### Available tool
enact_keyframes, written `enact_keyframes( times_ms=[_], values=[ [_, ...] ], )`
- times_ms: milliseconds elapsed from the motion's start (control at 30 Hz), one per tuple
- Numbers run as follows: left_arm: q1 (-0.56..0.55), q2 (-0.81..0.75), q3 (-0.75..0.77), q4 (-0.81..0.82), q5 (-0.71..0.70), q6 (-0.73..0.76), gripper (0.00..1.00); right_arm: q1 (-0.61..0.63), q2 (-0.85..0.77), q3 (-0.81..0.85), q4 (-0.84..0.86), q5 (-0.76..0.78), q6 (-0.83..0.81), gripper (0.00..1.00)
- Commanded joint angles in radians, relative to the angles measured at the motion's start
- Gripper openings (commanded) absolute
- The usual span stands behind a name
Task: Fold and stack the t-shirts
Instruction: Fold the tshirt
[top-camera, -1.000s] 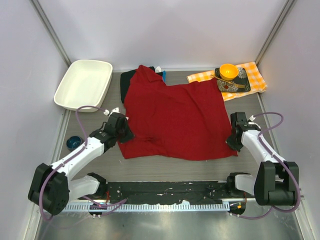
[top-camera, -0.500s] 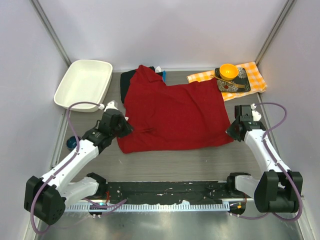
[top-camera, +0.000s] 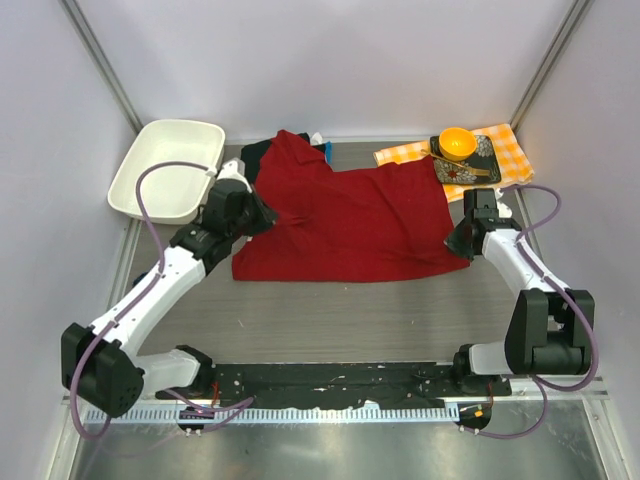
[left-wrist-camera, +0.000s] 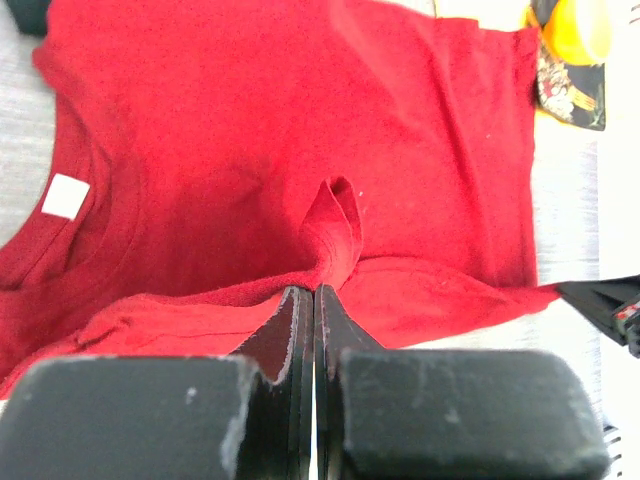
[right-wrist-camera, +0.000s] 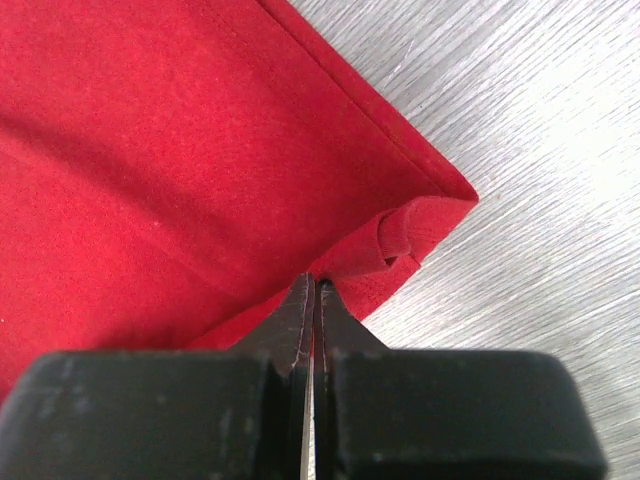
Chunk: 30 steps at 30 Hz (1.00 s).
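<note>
The red t-shirt (top-camera: 345, 225) lies spread across the table's middle, its near part doubled over toward the back. My left gripper (top-camera: 262, 222) is shut on a pinched ridge of the red cloth (left-wrist-camera: 335, 215) at the shirt's left side; the collar with its white tag (left-wrist-camera: 65, 195) lies beyond. My right gripper (top-camera: 458, 243) is shut on the folded corner of the red shirt (right-wrist-camera: 410, 235) at its right edge. A black t-shirt (top-camera: 254, 155) peeks out from under the red one's far left corner. Any white one is hidden.
A white tray (top-camera: 165, 168) stands at the far left. At the far right lies an orange-and-white checked cloth (top-camera: 508, 150) with a dark plate (top-camera: 470, 170) and an orange bowl (top-camera: 457, 142) on it. Bare table (top-camera: 350, 320) runs along the near side.
Both grippers have moved away from the near edge toward the back, carrying the red shirt's near hem with them. The shirt now covers less depth, and its near edge is a fold.
</note>
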Motion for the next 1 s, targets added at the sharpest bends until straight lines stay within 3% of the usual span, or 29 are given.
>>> enact_keyframes(
  times_ms=[0, 300, 533, 567, 600, 633, 700, 733, 833, 900, 967],
  values=[
    [0.005, 0.073, 0.122, 0.054, 0.007, 0.079, 0.0, -0.004, 0.03, 0.064, 0.034, 0.033, 0.028, 0.01],
    [0.005, 0.213, 0.237, 0.059, -0.003, 0.142, 0.0, -0.004, 0.155, 0.164, 0.014, 0.061, 0.072, 0.01],
    [0.016, 0.241, 0.205, 0.072, -0.084, 0.139, 0.0, -0.004, 0.288, 0.26, 0.002, 0.069, 0.075, 0.03],
    [0.021, 0.244, 0.201, 0.072, -0.101, 0.139, 0.0, -0.004, 0.318, 0.271, 0.0, 0.078, 0.074, 0.1],
    [0.024, 0.25, 0.199, 0.071, -0.12, 0.137, 0.0, -0.004, 0.332, 0.285, -0.003, 0.084, 0.069, 0.35],
    [0.036, 0.259, 0.201, 0.069, -0.146, 0.134, 0.0, -0.004, 0.349, 0.317, -0.01, 0.095, 0.066, 0.49],
    [0.048, 0.273, 0.21, 0.077, -0.176, 0.128, 0.12, -0.004, 0.362, 0.343, -0.01, 0.136, 0.057, 0.79],
    [0.056, 0.278, 0.211, 0.089, -0.2, 0.128, 0.44, -0.002, 0.353, 0.35, -0.001, 0.155, 0.058, 0.87],
    [0.058, 0.29, 0.23, 0.099, -0.291, 0.133, 0.91, 0.024, 0.236, 0.299, 0.048, 0.231, 0.04, 0.96],
    [0.056, 0.278, 0.245, 0.073, -0.317, 0.122, 1.0, 0.088, 0.128, 0.27, 0.048, 0.302, 0.031, 0.97],
    [0.055, 0.223, 0.213, 0.057, -0.32, 0.094, 1.0, 0.14, 0.074, 0.247, 0.005, 0.342, 0.028, 0.98]
  ],
)
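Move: Pinching the shirt's near edge, the left hand is to lay it on the shirt's left part, about 8 cm ahead and 19 cm below. The black shirt lies some 22 cm ahead and 3 cm left, the white bin about 21 cm ahead and 24 cm left. The right hand holds the edge near its corner; its spot on the shirt's right side is roughly 7 cm ahead, 1 cm right and 6 cm below, with the tray 23 cm ahead and 2 cm right. Carrying the held edge forward over the shirt, both hands finish the fold and let go near the end. The left goes about 8 cm forward, first rising and drifting slightly right, then sinking and swinging left as it opens wide, still high above the cloth. The right goes some 7 cm forward while sinking about 2.5 cm, opens low over the shirt, then starts to lift. ##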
